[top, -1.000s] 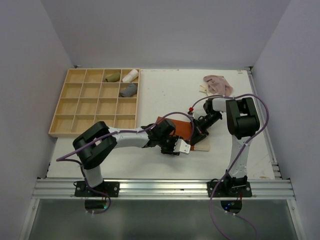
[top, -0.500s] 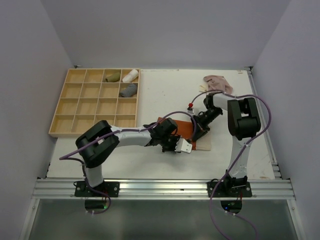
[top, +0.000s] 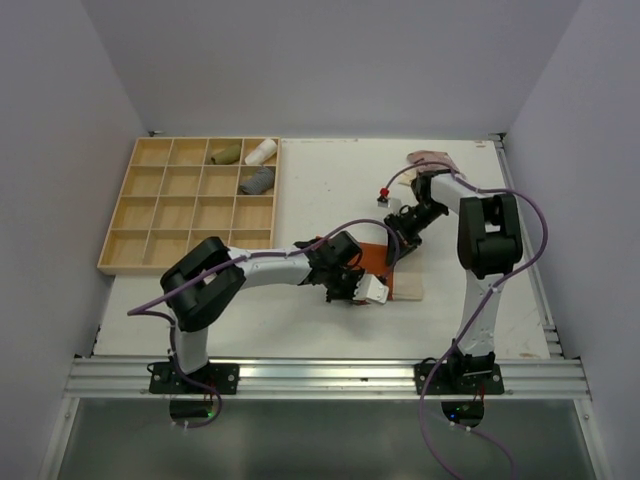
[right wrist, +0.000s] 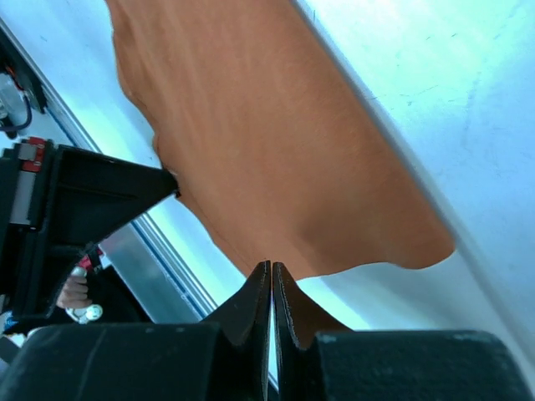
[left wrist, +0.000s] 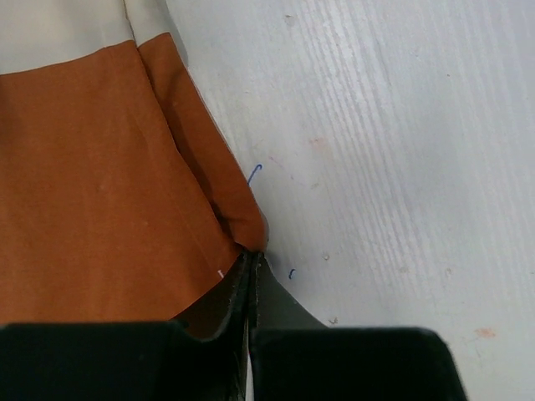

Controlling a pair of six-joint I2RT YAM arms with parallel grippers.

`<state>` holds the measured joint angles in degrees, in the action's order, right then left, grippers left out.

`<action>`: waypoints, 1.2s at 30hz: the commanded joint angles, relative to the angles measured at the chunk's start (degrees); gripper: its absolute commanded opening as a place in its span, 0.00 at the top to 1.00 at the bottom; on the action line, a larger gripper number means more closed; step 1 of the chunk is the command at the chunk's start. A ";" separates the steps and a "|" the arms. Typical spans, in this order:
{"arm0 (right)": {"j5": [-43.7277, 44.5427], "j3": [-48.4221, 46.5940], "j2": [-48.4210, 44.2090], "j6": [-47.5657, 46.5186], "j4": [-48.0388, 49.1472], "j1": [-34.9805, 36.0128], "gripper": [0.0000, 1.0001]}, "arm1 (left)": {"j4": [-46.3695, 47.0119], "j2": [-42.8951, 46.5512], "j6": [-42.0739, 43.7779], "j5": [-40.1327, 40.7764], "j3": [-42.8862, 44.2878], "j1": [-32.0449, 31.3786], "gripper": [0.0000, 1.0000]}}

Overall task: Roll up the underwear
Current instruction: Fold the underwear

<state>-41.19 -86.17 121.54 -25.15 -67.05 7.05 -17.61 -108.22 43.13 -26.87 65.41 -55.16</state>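
The rust-orange underwear (top: 373,259) lies mid-table, its beige waistband (top: 408,287) toward the near right. My left gripper (top: 362,288) is shut on a near corner of it. In the left wrist view the jaws (left wrist: 253,256) pinch that orange corner (left wrist: 242,219). My right gripper (top: 394,250) is shut over the middle of the cloth, near the orange-beige seam. In the right wrist view the tips (right wrist: 272,267) meet the orange hem (right wrist: 276,142). The pale beige-pink underwear (top: 432,162) lies crumpled at the back right, apart from both grippers.
A wooden compartment tray (top: 150,215) stands at the back left with three rolled cloths (top: 257,180) in its upper right cells. The right arm's cable with a red tag (top: 383,196) loops over the arm. The table's right rail (top: 530,260) runs beside the right arm.
The left jaws have closed onto the orange corner. The right gripper has drawn back toward the far side, and its elbow has swung back with it.
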 commanded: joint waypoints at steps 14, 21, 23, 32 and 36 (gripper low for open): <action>3.05 2.62 -3.23 -4.03 -1.06 5.70 0.92 | -9.82 6.45 -6.66 -5.29 2.27 0.22 1.00; 1.45 -11.47 0.18 0.09 -1.95 5.26 0.90 | -11.04 6.62 -6.57 -6.53 3.23 1.89 1.00; 2.08 -13.31 1.68 0.71 -0.99 5.34 0.89 | -11.40 6.71 -6.57 -6.88 3.50 2.51 1.00; 0.32 -7.63 1.69 -0.16 -0.72 5.52 0.90 | -6.93 10.30 -3.85 -5.47 -2.47 2.69 0.59; -0.38 -4.10 0.28 -0.52 -0.37 5.61 0.90 | -2.71 14.26 -3.76 -3.28 -7.03 2.69 0.50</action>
<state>-39.44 -92.07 124.88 -25.32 -67.11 12.43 -26.26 -98.94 38.63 -31.00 60.60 -52.53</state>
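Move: The underwear's near edge is already pinched in the left hand's shut fingers; the underwear's middle lies some 6 cm ahead of that hand and 2 cm to its right, about 1 cm lower. From the right hand, its middle is roughly 4 cm back, 6 cm left and 3 cm below. The cream section is about 4 cm back and 2 cm right of the right hand, the pink cloth some 18 cm ahead and 8 cm right, both slightly lower. Still pinching the near edge, the left hand drags it back about 3 cm and a little left, raises it 2 to 3 cm, then opens about halfway, lets go and draws off left. Meanwhile the right hand, fingers shut, strokes over the underwear: back and down nearly 7 cm, forward and up about 11, then back and down again; its touch can't be made out. ##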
